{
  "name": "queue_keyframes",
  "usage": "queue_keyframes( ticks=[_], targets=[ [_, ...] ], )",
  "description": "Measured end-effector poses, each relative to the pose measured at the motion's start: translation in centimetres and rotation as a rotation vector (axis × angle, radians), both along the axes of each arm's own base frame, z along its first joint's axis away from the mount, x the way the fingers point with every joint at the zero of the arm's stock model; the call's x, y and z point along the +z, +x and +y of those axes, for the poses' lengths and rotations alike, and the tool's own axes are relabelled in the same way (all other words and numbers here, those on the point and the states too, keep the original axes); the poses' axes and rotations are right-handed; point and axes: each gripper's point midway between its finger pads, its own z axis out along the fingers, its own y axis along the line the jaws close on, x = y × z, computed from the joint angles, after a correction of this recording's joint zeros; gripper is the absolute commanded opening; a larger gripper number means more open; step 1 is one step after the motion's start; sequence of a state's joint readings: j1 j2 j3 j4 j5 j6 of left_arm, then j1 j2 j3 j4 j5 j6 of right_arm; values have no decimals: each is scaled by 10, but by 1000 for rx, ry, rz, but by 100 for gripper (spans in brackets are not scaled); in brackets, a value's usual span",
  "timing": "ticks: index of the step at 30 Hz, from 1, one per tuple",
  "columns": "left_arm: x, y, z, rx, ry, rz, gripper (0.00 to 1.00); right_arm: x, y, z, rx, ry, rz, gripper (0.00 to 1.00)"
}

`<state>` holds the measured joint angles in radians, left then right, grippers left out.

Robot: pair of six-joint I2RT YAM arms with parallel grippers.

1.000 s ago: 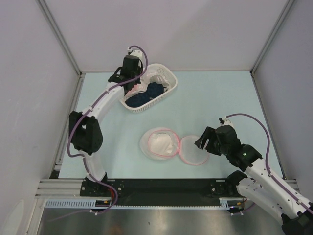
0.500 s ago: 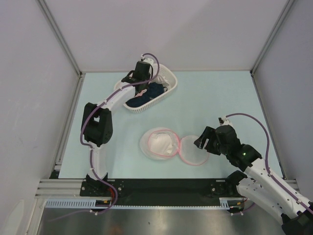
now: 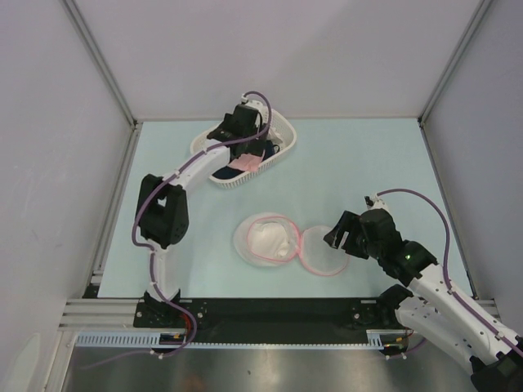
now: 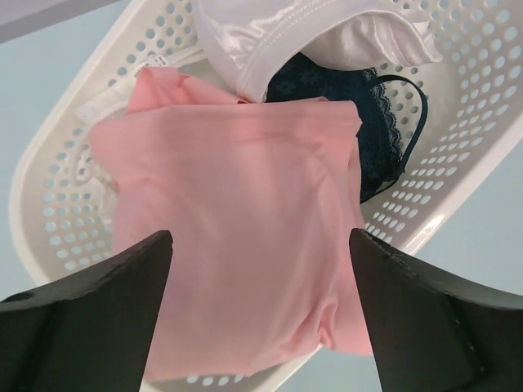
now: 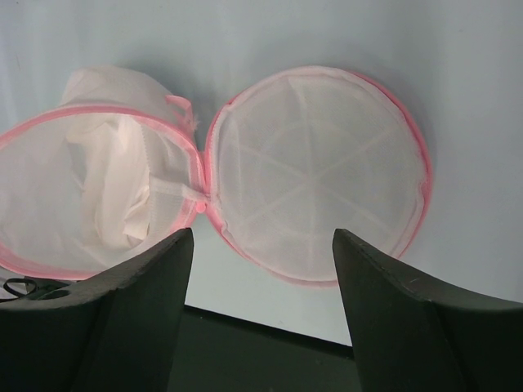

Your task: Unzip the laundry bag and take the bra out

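Observation:
The laundry bag (image 3: 263, 239) lies unzipped in the middle of the table, its two pink-edged mesh halves spread flat. The right half (image 5: 319, 171) is empty and the left half (image 5: 82, 180) holds a bunched white cloth. The salmon-pink garment (image 3: 243, 162) lies in the white basket (image 3: 282, 131), draped over the other clothes (image 4: 237, 229). My left gripper (image 3: 243, 145) hangs open just above it, with nothing between its fingers (image 4: 260, 237). At the bag's right edge, my right gripper (image 3: 333, 241) is open and empty (image 5: 261, 231).
The lattice basket (image 4: 49, 188) at the back left also holds a white cloth (image 4: 270, 33) and a dark blue lacy cloth (image 4: 376, 131). Grey walls close the table on three sides. A black rail runs along the near edge (image 5: 245, 359).
My left gripper moved right over the basket and opened, letting go of the pink garment, which now lies in the basket. The right arm has not moved.

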<state>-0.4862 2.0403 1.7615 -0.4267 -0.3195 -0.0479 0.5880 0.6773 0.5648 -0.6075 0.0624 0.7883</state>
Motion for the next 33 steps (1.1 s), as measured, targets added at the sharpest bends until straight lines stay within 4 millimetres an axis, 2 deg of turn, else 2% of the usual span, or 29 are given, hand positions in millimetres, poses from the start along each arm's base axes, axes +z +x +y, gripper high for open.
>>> queue_keyframes(
  ticks=[2,5,8,10,12,14,15,16,19,20,22,25,27,30,33],
  targets=[
    [9,-5,1,2,-6,-8,97,0,0,0,0,0,0,75],
    [36,-19,3,0,-16,-38,96,0,0,0,-1,-2,1,75],
    [77,-40,-3,-26,-45,-98,95,-2,0,-2,-9,-11,2,76],
    [109,-61,-14,-63,-76,-149,94,-3,0,-4,-16,-20,6,76],
    [136,-88,-29,-120,-110,-195,91,-5,0,-6,-22,-28,9,76],
    [158,-129,-54,-216,-149,-228,88,-7,-1,-8,-26,-36,13,76],
    [165,-152,-69,-280,-172,-239,87,-9,-1,-8,-27,-39,16,76],
    [168,-184,-89,-369,-197,-236,85,-11,-2,-9,-28,-43,20,76],
    [155,-254,-126,-568,-244,-182,79,-15,-3,-11,-30,-51,29,77],
    [138,-281,-137,-644,-245,-128,75,-15,-3,-11,-32,-54,31,77],
    [112,-302,-143,-690,-235,-55,71,-15,-3,-11,-32,-54,30,77],
    [62,-326,-138,-711,-198,79,64,-15,-3,-12,-33,-55,29,77],
    [38,-335,-130,-706,-173,147,62,-14,-3,-12,-34,-53,26,77],
    [16,-343,-121,-693,-148,208,62,-13,-3,-12,-34,-49,20,77],
    [5,-348,-116,-686,-144,244,59,-14,-4,-12,-34,-49,20,77]
  ],
)
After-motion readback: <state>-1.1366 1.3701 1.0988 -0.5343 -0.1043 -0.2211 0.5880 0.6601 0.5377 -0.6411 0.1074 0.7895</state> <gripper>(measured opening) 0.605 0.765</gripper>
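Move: The white garment in the open laundry bag lies about 29 cm back, 9 cm right and 12 cm below the left hand. The released pink cloth is about 3 cm ahead of this hand, straight ahead and 8 cm below. The bag's lid lies some 33 cm back and 28 cm right of it, 13 cm down. From the right hand, the white garment is roughly 4 cm ahead, 24 cm left, 10 cm below. Left hand arcs up, about 35 cm back and right, down towards the laundry bag, turning clockwise, fingers narrowing. ##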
